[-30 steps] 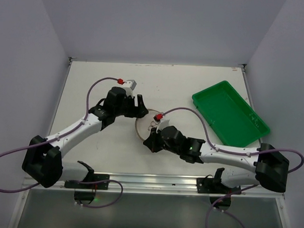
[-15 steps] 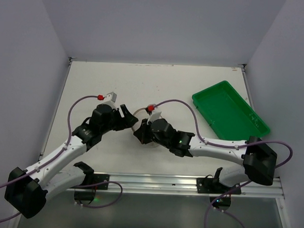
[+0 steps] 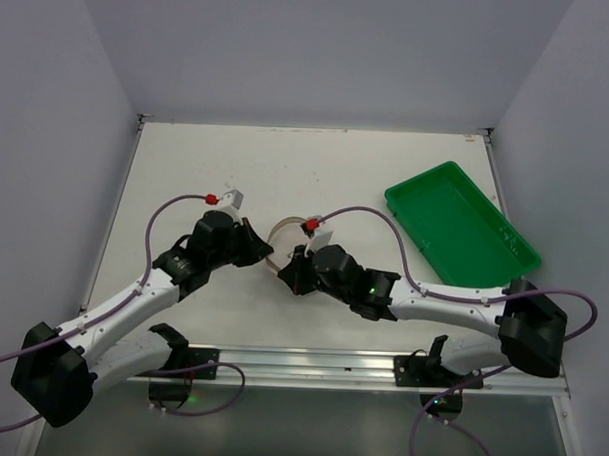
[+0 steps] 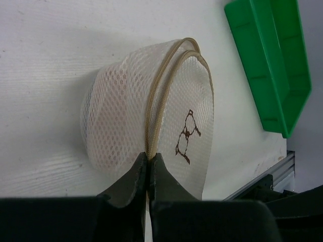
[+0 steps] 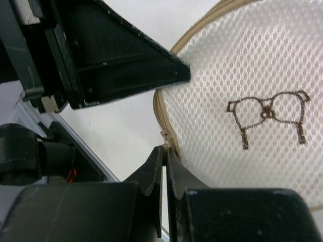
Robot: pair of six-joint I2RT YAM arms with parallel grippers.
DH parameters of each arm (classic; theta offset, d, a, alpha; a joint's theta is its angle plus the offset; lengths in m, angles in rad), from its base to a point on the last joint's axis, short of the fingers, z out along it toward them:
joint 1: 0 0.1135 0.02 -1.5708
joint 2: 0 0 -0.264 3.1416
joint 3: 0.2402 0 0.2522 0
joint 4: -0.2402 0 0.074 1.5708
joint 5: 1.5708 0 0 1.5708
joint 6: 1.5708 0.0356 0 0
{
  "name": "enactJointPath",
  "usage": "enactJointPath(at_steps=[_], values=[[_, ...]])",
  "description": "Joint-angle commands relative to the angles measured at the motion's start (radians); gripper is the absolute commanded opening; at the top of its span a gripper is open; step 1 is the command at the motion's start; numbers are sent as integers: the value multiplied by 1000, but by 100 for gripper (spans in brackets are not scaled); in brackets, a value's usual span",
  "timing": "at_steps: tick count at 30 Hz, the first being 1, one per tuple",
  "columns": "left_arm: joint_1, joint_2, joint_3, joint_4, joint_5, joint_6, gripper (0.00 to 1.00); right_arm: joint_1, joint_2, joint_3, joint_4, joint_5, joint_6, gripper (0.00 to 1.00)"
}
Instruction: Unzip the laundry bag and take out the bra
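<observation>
The laundry bag [image 3: 287,237], a round cream mesh case with a tan zipper rim and a small bra outline, stands tipped on edge between the two arms. In the left wrist view the laundry bag [image 4: 126,106] fills the middle, and my left gripper [image 4: 149,157] is shut on its tan zipper rim. My right gripper [image 5: 165,149] is shut on the small zipper pull [image 5: 165,135] at the edge of the laundry bag [image 5: 252,85]. From above, the left gripper [image 3: 265,255] and right gripper [image 3: 287,270] meet at the bag's near side. The bra is hidden.
A green plastic tray [image 3: 463,229] lies at the right of the white table and shows in the left wrist view as the tray [image 4: 270,60] beyond the bag. The left gripper's black finger [image 5: 126,65] crosses the right wrist view, close to the bag.
The left gripper was open and has closed on the bag's rim. Both arms shifted slightly, and the right gripper stayed shut.
</observation>
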Motion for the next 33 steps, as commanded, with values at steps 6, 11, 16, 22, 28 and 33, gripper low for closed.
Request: enactJointPath(at_steps=[6, 11, 16, 22, 28, 33], values=[[14, 46, 67, 34, -6, 84, 0, -3, -169, -87, -82, 7, -67, 0], [29, 58, 84, 23, -5, 116, 0, -8, -162, -64, -271, -19, -90, 0], [43, 52, 77, 10, -6, 134, 0, -69, -181, -105, -335, -41, -50, 0], [47, 23, 54, 8, 10, 131, 0, -153, -203, -110, -340, -81, -60, 0], [9, -25, -66, 101, 103, 10, 0, -181, -195, -74, -338, -13, -159, 0], [-167, -19, -133, 154, -12, -115, 9, -201, -168, -30, -337, 16, -280, 0]])
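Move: Roughly 9 cm to the right of the right hand, a couple of centimetres ahead and some 4 cm lower, is the laundry bag's near right rim, where the held zip slider is taken. The bag's middle is about 7 cm ahead of that hand, 4 cm right and 4 cm below. From the left hand, already pinching the rim on the bag's left, that near right rim is about 13 cm to the right, 4 cm back and 3 cm lower. Dragging the zip slider in its shut fingers, the right hand goes about 10 cm to the right along the bag's near rim, first easing back and then forward again, sinking some 3 cm and tilting about 15 degrees. The left hand keeps its pinch on the rim and nearly stands still as an anchor, then near the end shifts about 4 cm back, right and down. ##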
